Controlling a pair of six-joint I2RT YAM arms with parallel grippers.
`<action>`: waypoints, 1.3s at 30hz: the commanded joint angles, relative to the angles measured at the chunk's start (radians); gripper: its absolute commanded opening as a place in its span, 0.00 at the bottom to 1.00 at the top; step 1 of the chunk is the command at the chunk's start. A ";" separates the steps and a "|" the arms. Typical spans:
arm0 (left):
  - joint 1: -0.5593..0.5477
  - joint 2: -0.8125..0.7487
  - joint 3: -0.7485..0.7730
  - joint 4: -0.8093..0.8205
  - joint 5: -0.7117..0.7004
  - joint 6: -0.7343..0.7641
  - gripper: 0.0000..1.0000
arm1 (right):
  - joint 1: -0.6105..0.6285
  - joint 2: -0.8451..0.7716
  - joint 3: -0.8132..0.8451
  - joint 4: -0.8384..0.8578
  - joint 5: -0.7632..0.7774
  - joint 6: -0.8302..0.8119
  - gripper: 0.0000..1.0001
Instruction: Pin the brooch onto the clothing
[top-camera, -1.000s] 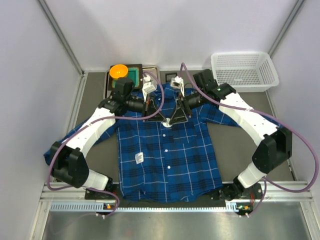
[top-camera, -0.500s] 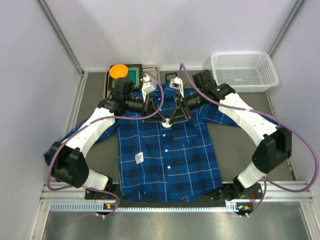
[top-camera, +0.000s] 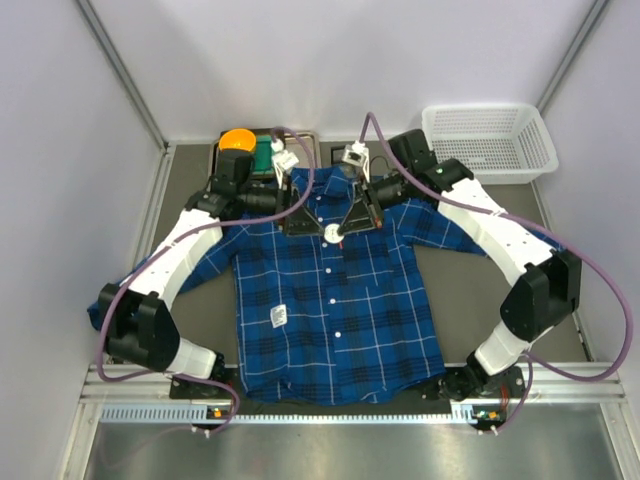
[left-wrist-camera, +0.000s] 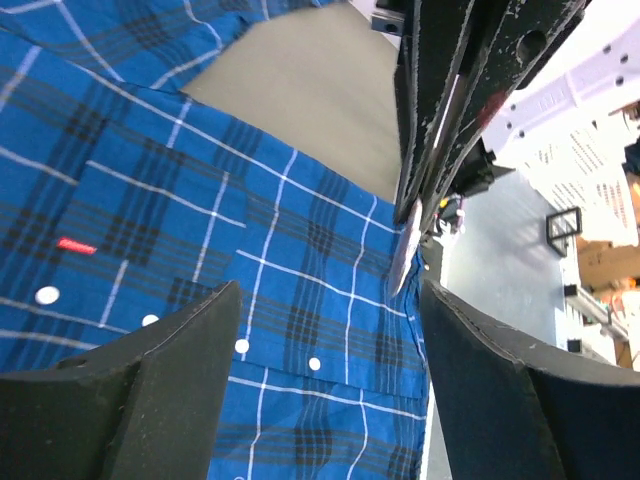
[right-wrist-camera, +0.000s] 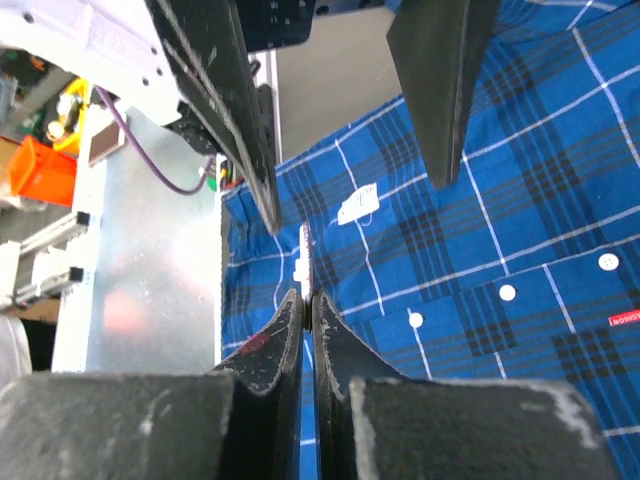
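The clothing, a blue plaid shirt, lies flat with its collar toward the back. The brooch is a small pale disc held just above the shirt's upper chest. My right gripper is shut on it. In the right wrist view the brooch shows edge-on, sticking out past the right gripper. My left gripper stands open close beside it, over the upper chest. In the left wrist view the left gripper frames bare shirt, with the brooch ahead in the other gripper's tips.
An orange dish and a green block sit on a dark tray behind the left arm. A white basket stands at the back right. A white tag lies on the shirt's lower left front.
The right gripper has shut on the brooch. The left gripper, shut a moment ago, has opened and drawn back a little toward the collar.
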 joint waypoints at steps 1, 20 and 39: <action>0.084 -0.008 0.091 -0.105 0.092 0.035 0.77 | -0.055 0.033 0.069 0.030 -0.091 0.083 0.00; 0.033 -0.164 -0.237 0.595 0.039 -0.360 0.48 | -0.029 0.015 0.038 0.075 -0.156 0.128 0.00; -0.017 -0.140 -0.235 0.604 0.052 -0.367 0.07 | -0.008 0.001 0.029 0.073 -0.139 0.111 0.00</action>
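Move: The brooch, already in the right hand's shut fingertips, has its middle roughly 2 cm to that hand's left and 1 cm below. From the left hand's open, empty fingers it lies about 2 cm back, 2 cm to the right and 1 cm up. Some 25 cm below on the clothing, the white label is about 10 cm to the left hand's left and 1 cm back, the red tag about 20 cm ahead and 5 cm right. The brooch stays pinched by the right hand, which dips forward and comes back, rising about 2 cm with a slight tilt. The left hand first backs off some 3 cm to the left with fingers wide, then comes right and back while climbing about 3 cm, its fingertips tipping up roughly 10 degrees, and closes nearly shut over the brooch's free left edge. ##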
